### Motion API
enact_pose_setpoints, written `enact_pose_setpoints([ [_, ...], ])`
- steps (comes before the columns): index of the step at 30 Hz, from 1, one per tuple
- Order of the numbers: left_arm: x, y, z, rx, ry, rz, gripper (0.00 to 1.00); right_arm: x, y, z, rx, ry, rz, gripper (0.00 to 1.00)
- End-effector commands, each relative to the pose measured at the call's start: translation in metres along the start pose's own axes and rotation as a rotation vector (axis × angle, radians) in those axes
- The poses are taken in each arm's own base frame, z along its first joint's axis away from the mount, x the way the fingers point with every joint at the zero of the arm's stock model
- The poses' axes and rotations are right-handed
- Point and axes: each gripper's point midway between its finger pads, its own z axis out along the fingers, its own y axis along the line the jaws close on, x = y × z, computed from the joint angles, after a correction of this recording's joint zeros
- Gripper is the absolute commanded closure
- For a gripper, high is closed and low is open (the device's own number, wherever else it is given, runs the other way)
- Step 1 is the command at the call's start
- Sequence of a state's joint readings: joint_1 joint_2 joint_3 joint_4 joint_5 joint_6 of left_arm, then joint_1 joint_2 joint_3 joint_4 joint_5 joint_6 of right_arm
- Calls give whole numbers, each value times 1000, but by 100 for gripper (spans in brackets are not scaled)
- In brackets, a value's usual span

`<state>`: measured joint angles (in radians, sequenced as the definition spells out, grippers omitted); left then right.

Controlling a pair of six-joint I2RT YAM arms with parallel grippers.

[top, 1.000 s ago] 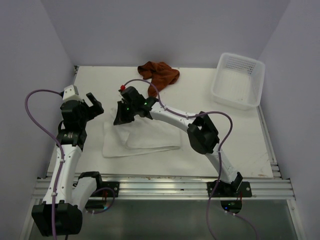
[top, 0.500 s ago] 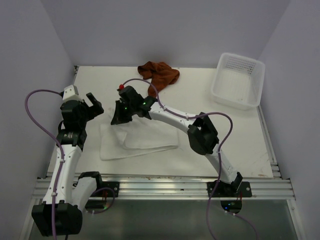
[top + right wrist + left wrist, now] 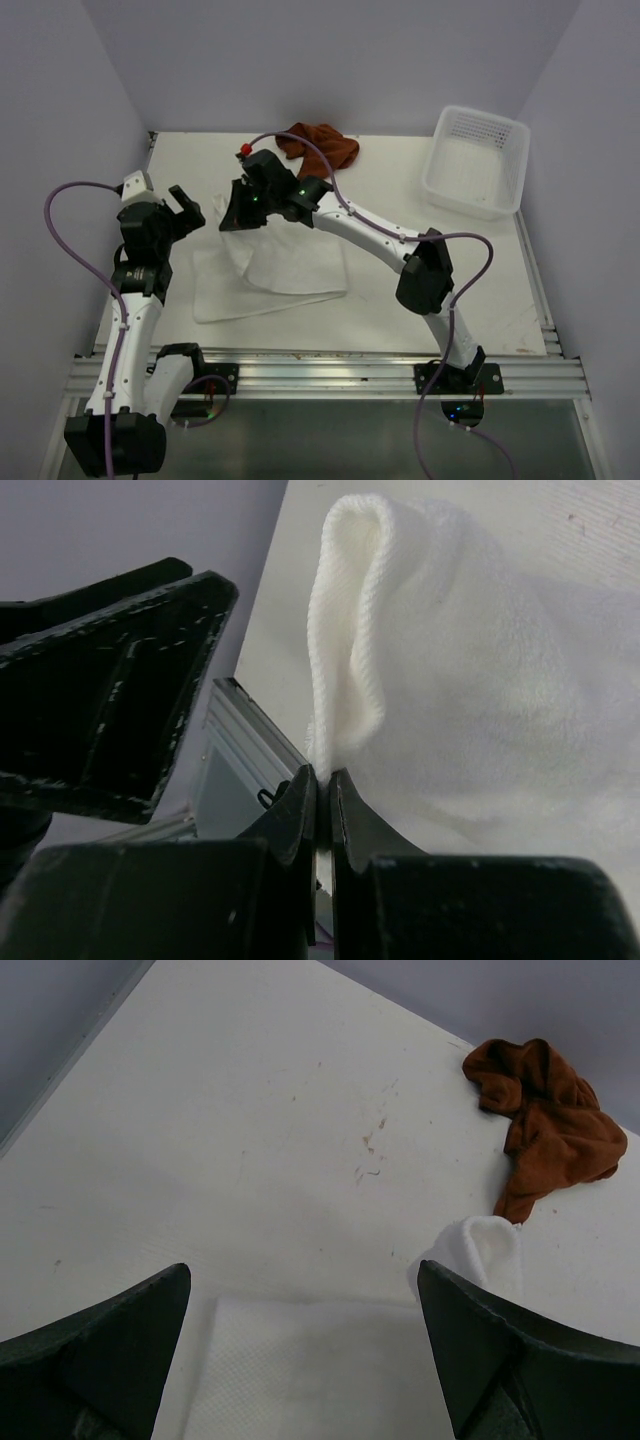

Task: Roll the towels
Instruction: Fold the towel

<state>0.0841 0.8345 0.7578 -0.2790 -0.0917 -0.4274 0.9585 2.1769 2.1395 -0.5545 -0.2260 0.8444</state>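
A white towel [image 3: 275, 278] lies flat on the table's left half. My right gripper [image 3: 240, 212] is shut on its far left corner and holds that corner up off the table, so the cloth rises in a fold [image 3: 350, 630] from the closed right gripper [image 3: 323, 776]. My left gripper [image 3: 188, 211] hovers open just left of the lifted corner, with nothing between its fingers. In the left wrist view the left gripper [image 3: 303, 1278] looks over the white towel's [image 3: 320, 1380] far edge and the raised corner [image 3: 480, 1250]. A crumpled rust-brown towel [image 3: 318, 146] [image 3: 545, 1125] lies at the table's back.
A white perforated basket [image 3: 478, 160] stands at the back right corner. Walls close in the table at the left, back and right. An aluminium rail [image 3: 330, 375] runs along the near edge by the arm bases.
My right gripper has moved away from the bases and slightly left with the towel corner, lifting it. The white towel has shifted left and its fold is still there. The left gripper stays open.
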Motion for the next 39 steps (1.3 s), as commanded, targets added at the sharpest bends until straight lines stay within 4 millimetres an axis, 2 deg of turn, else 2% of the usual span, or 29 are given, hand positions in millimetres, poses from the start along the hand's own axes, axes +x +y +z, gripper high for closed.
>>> enact_pose_setpoints([
  [1, -12, 1, -2, -11, -39, -19, 0, -13, 39, -32, -82, -42, -36, 100],
  [9, -13, 2, -2, -16, -41, -24, 0, 6, 48, -12, -150, 24, -24, 100],
  [14, -13, 3, -2, -17, -41, -25, 0, 21, 41, 19, -160, 61, 11, 100],
  [16, -13, 2, -2, -15, -39, -24, 0, 26, 44, 29, -181, 73, 25, 100],
  [20, -13, 4, -2, -21, -41, -26, 0, 36, 31, 51, -168, 95, 42, 100],
  [28, -14, 4, -3, -22, -46, -29, 0, 38, 14, 77, -150, 69, 55, 100],
  [35, -14, 3, -3, -15, -43, -28, 0, 29, 17, 93, -180, 27, 69, 100],
  [39, -14, 1, -4, -10, -43, -26, 1, 36, 22, 98, -217, 51, 72, 100],
])
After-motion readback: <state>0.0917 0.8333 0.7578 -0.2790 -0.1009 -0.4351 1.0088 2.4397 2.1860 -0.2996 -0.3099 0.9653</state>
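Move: The left end of the lower towel layer lies about 14 cm to the left of the right hand, level with it front to back and roughly 19 cm below; the white towel's top layer is already pinched in its fingers. The open left gripper waits some 7 cm to the left and 3 cm ahead, at like height. The brown towel lies about 40 cm ahead and 19 cm to the right. From the left hand, that towel end is around 6 cm left, 4 cm back and 19 cm below. Down and to the left goes the right hand, keeping its pinch on the white towel's top layer and carrying it towards the lower layer's left end. After easing back a couple of centimetres, it sinks about 8 cm while swinging left, then levels off and keeps drawing left, slightly forward, some 7 cm leftward in all, the wrist tilting a little. ##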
